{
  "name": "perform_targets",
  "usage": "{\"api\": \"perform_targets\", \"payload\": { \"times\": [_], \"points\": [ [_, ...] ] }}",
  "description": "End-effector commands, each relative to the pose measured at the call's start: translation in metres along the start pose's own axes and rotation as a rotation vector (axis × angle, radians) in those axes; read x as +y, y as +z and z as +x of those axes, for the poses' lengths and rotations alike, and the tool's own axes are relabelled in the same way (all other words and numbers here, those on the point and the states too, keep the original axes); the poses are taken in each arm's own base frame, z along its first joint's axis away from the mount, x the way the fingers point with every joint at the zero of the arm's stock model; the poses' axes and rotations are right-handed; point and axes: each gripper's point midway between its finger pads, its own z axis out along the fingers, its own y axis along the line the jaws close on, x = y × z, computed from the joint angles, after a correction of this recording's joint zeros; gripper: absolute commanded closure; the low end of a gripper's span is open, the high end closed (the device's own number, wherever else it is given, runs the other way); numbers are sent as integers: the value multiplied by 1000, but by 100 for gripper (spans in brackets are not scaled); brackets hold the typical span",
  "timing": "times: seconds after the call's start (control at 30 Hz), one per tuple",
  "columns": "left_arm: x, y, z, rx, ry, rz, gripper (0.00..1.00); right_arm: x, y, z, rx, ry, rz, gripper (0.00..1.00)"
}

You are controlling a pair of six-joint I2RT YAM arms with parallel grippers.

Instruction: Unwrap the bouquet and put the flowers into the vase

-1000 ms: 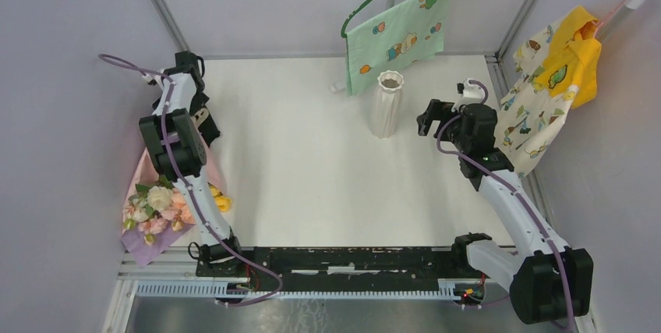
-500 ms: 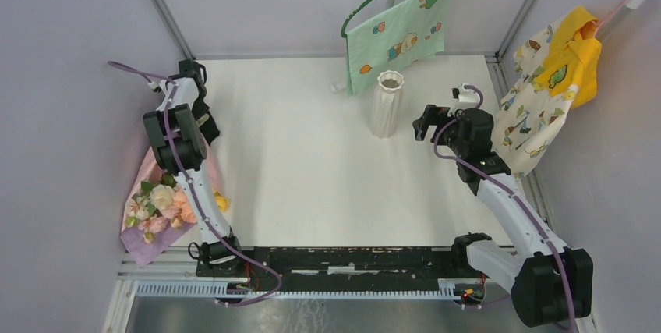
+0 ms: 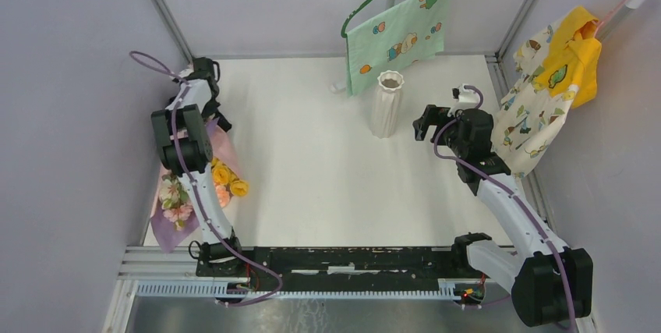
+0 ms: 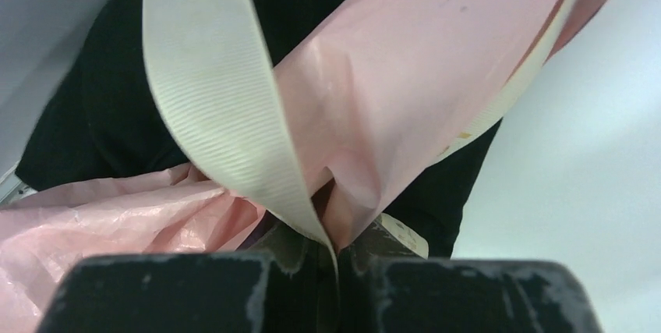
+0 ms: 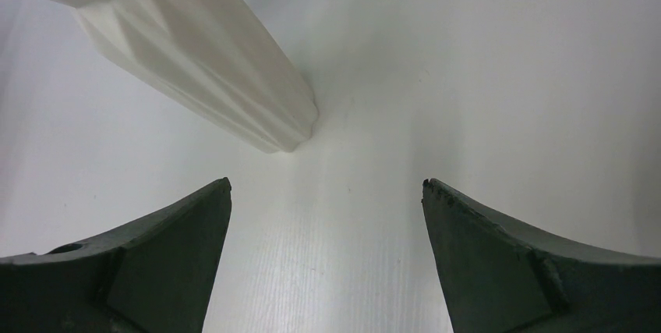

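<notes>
The bouquet [image 3: 178,200] lies at the table's left edge in purple-and-pink wrapping, and yellow and pink flowers [image 3: 224,180] spill out on its right side. My left gripper [image 3: 219,122] sits at its tied end. In the left wrist view this gripper [image 4: 337,261] is shut on the cream ribbon [image 4: 218,99], with pink wrapping paper [image 4: 421,76] bunched right at the jaws and black cloth [image 4: 93,122] behind. The white ribbed vase [image 3: 387,104] stands upright at the back centre. My right gripper [image 3: 425,122] hovers open to its right, and from the right wrist the vase's base [image 5: 234,76] lies ahead and left of the gripper [image 5: 327,193].
A green patterned cloth on a green hanger [image 3: 397,33] hangs just behind the vase. A yellow and cream garment [image 3: 549,83] hangs on the rail at the right wall. Grey walls close in both sides, and a metal rail [image 3: 312,274] runs along the near edge.
My left gripper has shut on the ribbon and moved right and back. The bouquet has swung with it, so the yellow roses now show on its right. The right arm has edged left.
</notes>
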Motion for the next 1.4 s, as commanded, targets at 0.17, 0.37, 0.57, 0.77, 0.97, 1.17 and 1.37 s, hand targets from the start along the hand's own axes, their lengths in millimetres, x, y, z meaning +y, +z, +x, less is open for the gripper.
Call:
{"api": "perform_targets", "payload": {
  "times": [0.17, 0.37, 0.57, 0.77, 0.97, 1.17, 1.37],
  "points": [
    [-155, -123, 113, -65, 443, 362, 98, 7, -10, -47, -129, -21, -2, 2],
    [-168, -176, 169, -86, 536, 479, 98, 8, -17, -59, -163, -55, 0, 2],
    [-144, -205, 209, -116, 568, 481, 98, 8, -21, -59, -149, -60, 3, 2],
    [-121, -234, 238, -124, 599, 552, 98, 11, -20, -55, -143, -55, -19, 2],
    [-106, -237, 208, -224, 526, 464, 98, 14, -22, -53, -142, -49, -37, 2],
    [-109, -281, 181, -260, 426, 564, 98, 13, -24, -52, -148, -49, -33, 2],
    [-82, -343, 164, -298, 385, 693, 98, 18, -27, -58, -163, -43, -53, 2]
  ]
}}
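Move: Clear table in the middle, where the left hand takes the bouquet's pink-wrapped end pinched in its fingers, lies about 32 cm to its right and 10 cm back, 3 cm lower. The vase stands some 51 cm to its right and 5 cm back, its middle 5 cm higher; the yellow roses lie about 21 cm back and 12 cm right, 1 cm lower. From the right hand that clear spot is roughly 30 cm left, 1 cm ahead and 17 cm below. Dragging the bouquet by its pinched, ribboned wrapping, the left hand sweeps quickly some 30 cm right towards the vase, low over the table, turning about 45 degrees clockwise, bowing slightly forward at first. It then draws back about 10 cm and lastly rises some 8 cm, its grip kept throughout. The right hand, open and empty, rises about 4 cm beside the vase. ##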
